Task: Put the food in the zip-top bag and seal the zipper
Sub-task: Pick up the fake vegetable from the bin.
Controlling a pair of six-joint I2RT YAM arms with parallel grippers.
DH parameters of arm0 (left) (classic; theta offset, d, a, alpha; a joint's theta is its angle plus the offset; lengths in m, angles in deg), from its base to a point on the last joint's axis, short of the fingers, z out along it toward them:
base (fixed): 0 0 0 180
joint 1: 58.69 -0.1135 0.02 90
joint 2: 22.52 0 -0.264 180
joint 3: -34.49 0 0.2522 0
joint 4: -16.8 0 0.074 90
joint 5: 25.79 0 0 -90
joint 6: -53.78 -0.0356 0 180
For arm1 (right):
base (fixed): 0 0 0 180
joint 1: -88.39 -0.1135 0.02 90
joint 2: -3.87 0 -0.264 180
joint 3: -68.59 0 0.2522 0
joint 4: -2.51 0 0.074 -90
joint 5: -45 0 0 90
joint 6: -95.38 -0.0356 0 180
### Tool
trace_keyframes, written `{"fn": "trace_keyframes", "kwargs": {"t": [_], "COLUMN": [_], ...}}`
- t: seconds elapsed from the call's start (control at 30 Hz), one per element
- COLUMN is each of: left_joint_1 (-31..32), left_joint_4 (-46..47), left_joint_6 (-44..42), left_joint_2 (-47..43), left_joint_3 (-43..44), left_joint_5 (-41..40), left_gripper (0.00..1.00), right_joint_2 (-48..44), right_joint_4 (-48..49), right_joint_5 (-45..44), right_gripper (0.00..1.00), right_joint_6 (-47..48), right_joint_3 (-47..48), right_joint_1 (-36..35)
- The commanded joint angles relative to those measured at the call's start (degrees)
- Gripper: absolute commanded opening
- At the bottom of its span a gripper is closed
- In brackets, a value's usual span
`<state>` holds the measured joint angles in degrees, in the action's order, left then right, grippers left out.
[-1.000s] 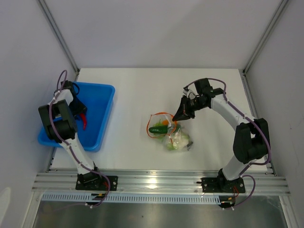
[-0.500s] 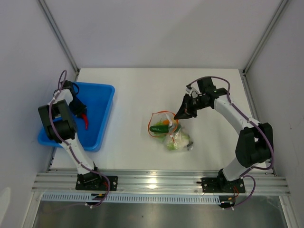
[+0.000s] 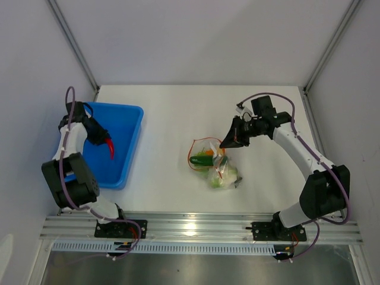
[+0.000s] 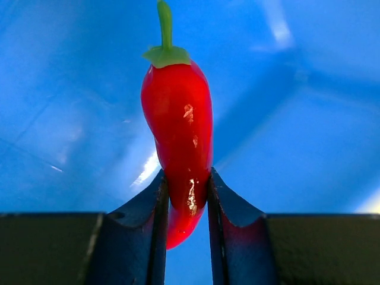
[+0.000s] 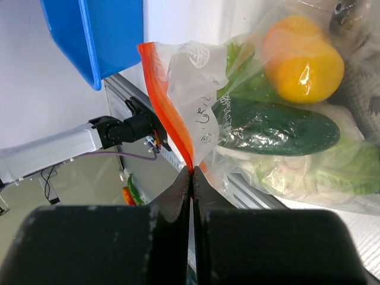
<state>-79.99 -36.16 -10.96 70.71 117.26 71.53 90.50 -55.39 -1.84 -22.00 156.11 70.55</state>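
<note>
The red chili [image 4: 178,130] with its green stem is held over the blue tray [image 3: 127,127], and my left gripper [image 4: 185,178] is shut on its lower end. From above, that left gripper [image 3: 102,138] is over the tray's middle with the chili [image 3: 110,148] beside it. The clear zip-top bag [image 3: 221,172] lies mid-table holding the dark green cucumber [image 5: 273,127], an orange-yellow piece [image 5: 303,56] and a white-green leafy vegetable [image 5: 320,172]. My right gripper [image 5: 191,172] is shut on the orange-red zipper [image 5: 166,101] and holds the bag's mouth edge up.
The blue tray [image 5: 95,35] stands at the table's left side, near the left wall. Metal rails [image 3: 202,228] run along the near edge by both arm bases. White enclosure walls stand left, right and behind.
My left gripper has shut on the chili and lifted it slightly as that arm swung. My right gripper has drawn the bag's mouth a little to the right.
</note>
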Motion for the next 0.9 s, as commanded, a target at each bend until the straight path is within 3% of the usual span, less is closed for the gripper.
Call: {"fn": "trace_keyframes", "kwargs": {"t": [0.0, 0.3, 0.4, 0.63, 0.87], "left_joint_1": [-0.3, 2.0, 7.0, 27.0, 40.6], "left_joint_4": [2.6, 3.3, 6.1, 12.2, 6.9], "left_joint_6": [0.6, 5.2, 8.7, 18.9, 21.2], "left_joint_2": [-7.2, -18.0, -19.1, -19.9, -17.4], "left_joint_3": [-0.9, -3.4, -4.8, -1.3, 5.3], "left_joint_5": [6.2, 17.3, 21.4, 25.3, 30.0], "left_gripper": [0.01, 0.01, 0.00, 0.01, 0.01], "right_joint_2": [-3.7, -4.6, -4.6, -4.5, -4.5], "right_joint_4": [0.1, 0.8, 0.7, -0.1, 1.2], "right_joint_5": [-1.2, -0.6, 0.3, 0.3, -0.2], "right_gripper": [0.00, 0.00, 0.00, 0.00, 0.00], "right_joint_6": [0.5, 0.5, 0.0, 0.3, -0.2], "right_joint_3": [-0.7, -1.9, -1.2, -0.6, -1.1], "right_joint_1": [0.4, 0.3, 0.4, 0.4, 0.3]}}
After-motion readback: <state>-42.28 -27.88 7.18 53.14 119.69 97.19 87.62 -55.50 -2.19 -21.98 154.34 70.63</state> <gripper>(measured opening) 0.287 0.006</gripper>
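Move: From the left hand, already holding the red pepper over the bin, the open bag mouth lies some 42 cm to the right, 9 cm back and about 5 cm higher. The bin's right wall stands level with this hand, 12 cm to its right and slightly lower; inside the bag the cucumber lies 41 cm right, 9 cm back and about 2 cm lower. From the right hand, gripping the rim, the mouth is about 7 cm left, 1 cm back and 5 cm below. Lifting nearly straight up for about 10 cm first, the left hand then sweeps fast to its right, over the bin's right wall towards the bag mouth, some 30 cm across, still climbing and easing slightly back at the end. The wrist swings clockwise about 40 degrees and tips up until the fingers point right and forward; they keep their pinch near the pepper's tip. The right hand keeps hold of the rim, almost still. ##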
